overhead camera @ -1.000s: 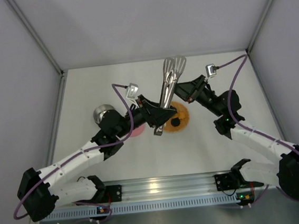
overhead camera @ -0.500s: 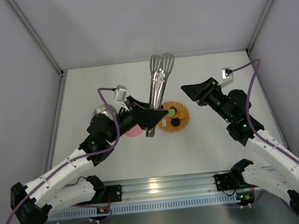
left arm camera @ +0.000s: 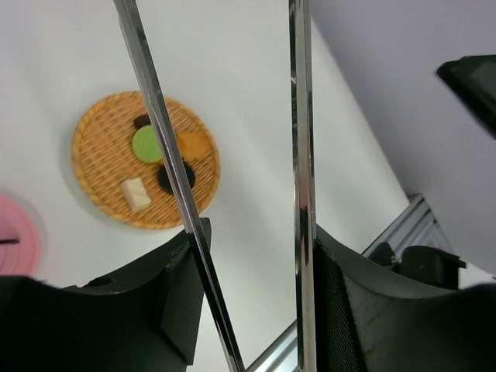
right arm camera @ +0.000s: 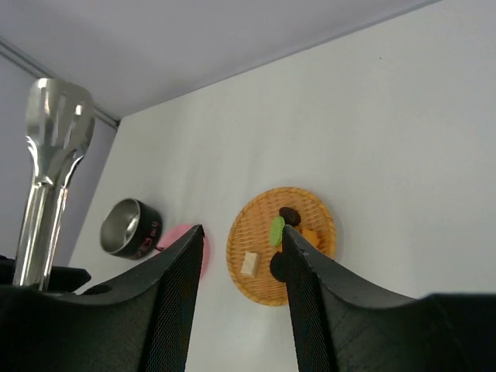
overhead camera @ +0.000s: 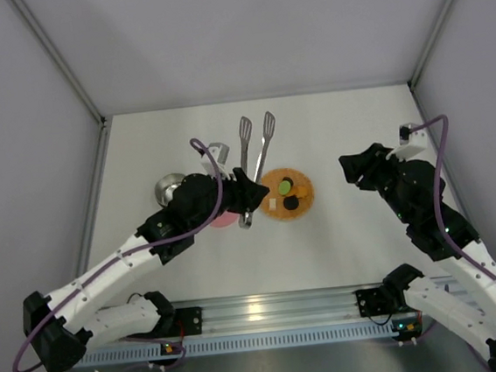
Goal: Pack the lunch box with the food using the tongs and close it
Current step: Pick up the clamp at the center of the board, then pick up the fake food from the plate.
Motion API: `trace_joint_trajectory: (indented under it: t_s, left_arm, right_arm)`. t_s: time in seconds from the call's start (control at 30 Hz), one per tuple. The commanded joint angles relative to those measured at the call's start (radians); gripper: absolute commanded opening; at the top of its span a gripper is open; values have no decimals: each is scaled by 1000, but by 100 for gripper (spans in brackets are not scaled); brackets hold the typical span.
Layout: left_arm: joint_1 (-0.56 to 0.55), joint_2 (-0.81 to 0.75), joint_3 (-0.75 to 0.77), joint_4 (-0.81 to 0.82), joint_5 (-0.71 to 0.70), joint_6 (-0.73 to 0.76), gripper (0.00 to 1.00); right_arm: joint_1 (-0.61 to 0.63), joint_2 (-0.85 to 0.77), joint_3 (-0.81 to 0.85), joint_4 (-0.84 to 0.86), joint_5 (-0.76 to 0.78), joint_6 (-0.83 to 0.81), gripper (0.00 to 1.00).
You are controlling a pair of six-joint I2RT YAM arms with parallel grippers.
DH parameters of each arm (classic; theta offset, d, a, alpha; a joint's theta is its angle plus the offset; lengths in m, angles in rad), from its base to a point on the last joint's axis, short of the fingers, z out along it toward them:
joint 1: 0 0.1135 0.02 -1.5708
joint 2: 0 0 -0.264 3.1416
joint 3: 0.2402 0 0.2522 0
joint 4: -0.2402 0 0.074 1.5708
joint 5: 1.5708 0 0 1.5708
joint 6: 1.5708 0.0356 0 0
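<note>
My left gripper [overhead camera: 245, 195] [left arm camera: 256, 298] is part open around the tongs [overhead camera: 257, 145], its fingers pressing the two slim silver arms [left arm camera: 301, 155] near the joined end. The tong tips point toward the back wall, above the table. The food lies on the orange woven plate [overhead camera: 303, 209] [left arm camera: 101, 155]: a green piece [left arm camera: 147, 143], an orange one [left arm camera: 192, 144], a black one [left arm camera: 165, 180] and a pale block [left arm camera: 136, 194]. The lunch box [overhead camera: 169, 191] [right arm camera: 128, 227] stands open at the left, with its pink lid [overhead camera: 225, 218] [left arm camera: 15, 240] flat beside it. My right gripper [overhead camera: 356, 171] [right arm camera: 242, 232] is open and empty, well right of the plate.
Grey walls enclose the white table on three sides. The aluminium rail [overhead camera: 269, 311] with the arm bases runs along the near edge. The left arm's forearm crosses in front of the tin and lid.
The right gripper has drawn back to the right, away from the tongs. The left gripper has carried the tongs leftward and lower, and their tips now stand apart.
</note>
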Motion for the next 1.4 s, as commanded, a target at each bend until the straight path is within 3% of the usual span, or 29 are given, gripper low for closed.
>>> trace_joint_trajectory:
  t_s: [0.0, 0.4, 0.9, 1.37]
  left_arm:
    - [-7, 53, 44, -96, -47, 8, 54]
    - [-132, 317, 185, -277, -262, 41, 52]
    - [-144, 599, 320, -332, -254, 40, 52]
    - [-158, 678, 314, -354, -226, 20, 52]
  right_arm:
    - [6, -3, 43, -108, 57, -69, 45]
    - [6, 20, 28, -101, 35, -75, 44]
    - [6, 20, 21, -116, 49, -92, 44]
    - [7, 28, 3, -110, 47, -89, 43]
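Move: My left hand already holds the clamp. The center of the wicker board with the food lies about 15 cm ahead, 9 cm to the right and some 27 cm below this hand. The black cookie is 12 cm ahead and 11 cm right, the white block 12 cm ahead and 5 cm right, and the pink plate 12 cm ahead and 14 cm left. From my empty right hand the board's center is about 12 cm ahead, 17 cm left and 30 cm down. I lower my left hand about 20 cm towards the wicker board, fast at first and then easing, drifting some 4 cm to the right. As it sinks I roll the wrist some 40 degrees, left side rising, and tip it down until the fingers point steeply at the table, keeping my hold on the clamp's arms. My right hand, open and empty, sinks about 3 cm. ##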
